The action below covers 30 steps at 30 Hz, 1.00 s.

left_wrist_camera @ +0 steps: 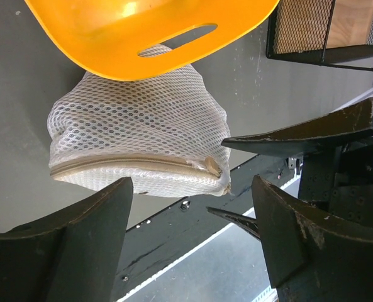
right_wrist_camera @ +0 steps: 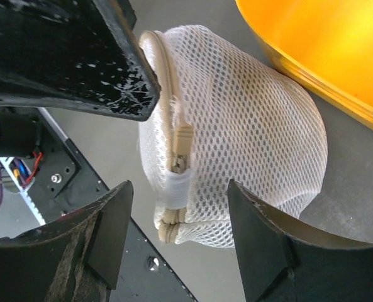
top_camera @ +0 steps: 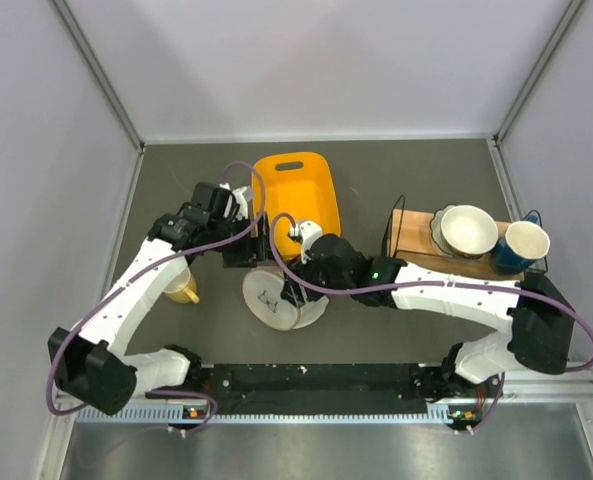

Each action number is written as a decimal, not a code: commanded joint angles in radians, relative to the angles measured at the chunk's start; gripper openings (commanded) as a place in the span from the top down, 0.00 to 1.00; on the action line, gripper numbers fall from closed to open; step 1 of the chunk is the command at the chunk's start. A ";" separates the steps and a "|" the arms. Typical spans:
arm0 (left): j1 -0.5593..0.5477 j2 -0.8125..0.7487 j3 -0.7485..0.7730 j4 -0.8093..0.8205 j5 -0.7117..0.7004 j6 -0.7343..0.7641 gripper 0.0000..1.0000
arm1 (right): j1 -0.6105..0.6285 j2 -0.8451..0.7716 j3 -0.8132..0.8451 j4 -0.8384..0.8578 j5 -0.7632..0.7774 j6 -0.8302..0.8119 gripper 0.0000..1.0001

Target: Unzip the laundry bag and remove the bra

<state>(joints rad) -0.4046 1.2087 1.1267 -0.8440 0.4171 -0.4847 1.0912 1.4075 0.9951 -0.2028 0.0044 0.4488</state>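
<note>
The laundry bag (top_camera: pixel 274 302) is a round white mesh pouch lying just in front of the yellow tub. Its tan zip rim (left_wrist_camera: pixel 126 165) is closed, and the zip pull (right_wrist_camera: pixel 181 141) lies beside a white fabric tab. My left gripper (left_wrist_camera: pixel 192 207) hovers open over the bag, touching nothing. My right gripper (right_wrist_camera: pixel 180 220) is open too, its fingers standing either side of the zip end without contact. In the top view the left gripper (top_camera: pixel 246 248) and the right gripper (top_camera: pixel 296 288) meet over the bag. The bra is hidden.
The yellow tub (top_camera: pixel 296 195) overhangs the bag's far side. A wire rack (top_camera: pixel 416 240) at the right carries a white bowl (top_camera: pixel 468 230) and a blue cup (top_camera: pixel 521 246). A yellow cup (top_camera: pixel 182 289) stands under my left arm. The black base rail (top_camera: pixel 306 378) runs along the near edge.
</note>
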 commanded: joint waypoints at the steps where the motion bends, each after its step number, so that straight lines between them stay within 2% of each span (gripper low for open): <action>1: 0.000 0.021 0.036 0.043 0.045 -0.014 0.19 | 0.010 0.010 -0.010 0.069 0.065 -0.007 0.39; 4: 0.000 0.034 0.033 0.048 0.057 -0.014 0.19 | 0.012 0.016 -0.024 0.083 0.077 -0.007 0.47; 10: 0.001 0.035 0.039 0.046 0.072 -0.009 0.20 | 0.012 0.002 -0.023 0.092 0.069 -0.087 0.78; 11: 0.001 0.035 0.042 0.043 0.065 -0.006 0.20 | 0.012 -0.002 -0.019 0.091 0.062 -0.107 0.86; 14: 0.001 0.041 0.053 0.033 0.057 0.001 0.20 | 0.012 -0.031 -0.030 0.092 0.062 -0.166 1.00; 22: 0.001 0.055 0.061 0.075 0.147 -0.022 0.22 | 0.012 -0.104 -0.032 0.088 0.022 -0.278 1.00; 26: 0.003 0.095 0.081 0.102 0.327 -0.075 0.21 | 0.013 -0.142 -0.050 0.080 0.000 -0.315 1.00; 30: 0.003 0.074 0.058 0.227 0.394 -0.166 0.25 | 0.012 -0.148 -0.056 0.068 0.000 -0.346 1.00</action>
<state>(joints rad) -0.4026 1.3010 1.1633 -0.7601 0.6750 -0.5617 1.0912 1.2938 0.9371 -0.1665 0.0219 0.1577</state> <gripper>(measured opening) 0.770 0.031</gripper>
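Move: The zip end of the laundry bag lies just between and beyond the right fingertips, about 2 cm ahead and 2 cm below. From the left hand that end is roughly 5 cm to the right, 4 cm back and 6 cm lower. From the right hand, the orange bin's middle is some 18 cm ahead, 2 cm right, and the yellow mug 25 cm left, 1 cm ahead, both about 7 cm down. Right fingers pinch the bag's zip end and lift about 3 cm; the open left hand then closes in, rightward. ##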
